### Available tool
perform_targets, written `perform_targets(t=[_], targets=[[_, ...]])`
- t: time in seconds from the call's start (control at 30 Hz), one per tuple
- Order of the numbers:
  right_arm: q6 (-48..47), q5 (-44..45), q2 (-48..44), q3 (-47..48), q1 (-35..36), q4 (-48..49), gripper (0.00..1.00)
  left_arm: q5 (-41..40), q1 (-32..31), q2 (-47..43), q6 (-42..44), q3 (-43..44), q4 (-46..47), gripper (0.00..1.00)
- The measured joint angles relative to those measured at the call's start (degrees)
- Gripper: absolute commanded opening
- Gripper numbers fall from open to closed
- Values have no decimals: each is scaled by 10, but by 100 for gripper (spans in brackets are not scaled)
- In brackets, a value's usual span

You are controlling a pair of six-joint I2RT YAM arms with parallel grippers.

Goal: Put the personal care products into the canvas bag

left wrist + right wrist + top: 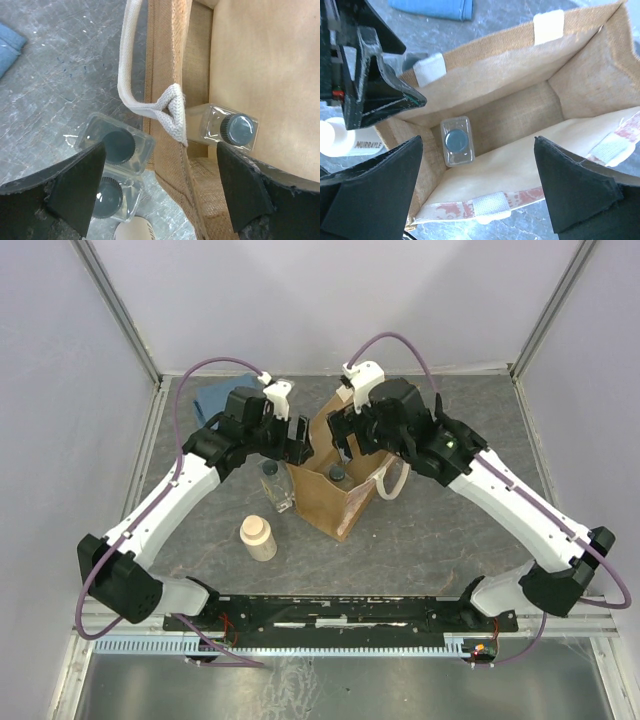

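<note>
The tan canvas bag [340,502] stands open at mid-table. One clear square bottle [456,141] with a dark cap rests upright on its floor, and it shows in the left wrist view as well [232,129]. Two more clear bottles [117,145] [107,197] stand outside the bag's left wall [278,485]. The cream round bottle [258,537] stands nearer the front. My left gripper [160,165] is open and straddles the bag's left wall, holding nothing. My right gripper [479,150] hangs open over the bag's mouth, empty.
A folded blue cloth [215,395] lies at the back left. An off-white loop handle [150,100] droops over the bag's left wall; another [395,480] hangs off its right side. The two grippers [298,445] [345,440] sit close together above the bag.
</note>
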Motion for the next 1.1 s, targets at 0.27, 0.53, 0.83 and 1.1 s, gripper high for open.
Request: perform_targets(t=[0.27, 0.53, 0.83, 1.1], targets=[[-27, -1, 107, 234, 0, -88, 100, -95, 4, -51, 0, 80, -88, 100], [-65, -21, 293, 441, 0, -170, 92, -191, 28, -136, 0, 85, -192, 100], [-93, -56, 366, 433, 0, -167, 80, -213, 28, -226, -1, 31, -273, 100], [-103, -103, 400, 436, 0, -128, 79, -212, 28, -255, -1, 27, -292, 100]])
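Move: The clear bottle farther out of the pair beside the bag stands about 13 cm to the right hand's left, 4 cm ahead and 23 cm below; its twin is 17 cm left and level with that hand, and the bottle already in the bag only 3 cm left and level with it, both as low. From the left hand that far bottle is 2 cm ahead, 2 cm left and 14 cm down; the white bottle lies 16 cm back, 7 cm left. The left hand's already open fingers pull up off the bag's left rim and draw away, about 14 cm left and 10 cm back, ending 6 cm higher and turned some 20 degrees counter-clockwise. Empty, the right hand arcs up, then down over that rim towards the far clear bottle, 12 cm left and 8 cm forward, turning counter-clockwise as its fingers narrow a little. ##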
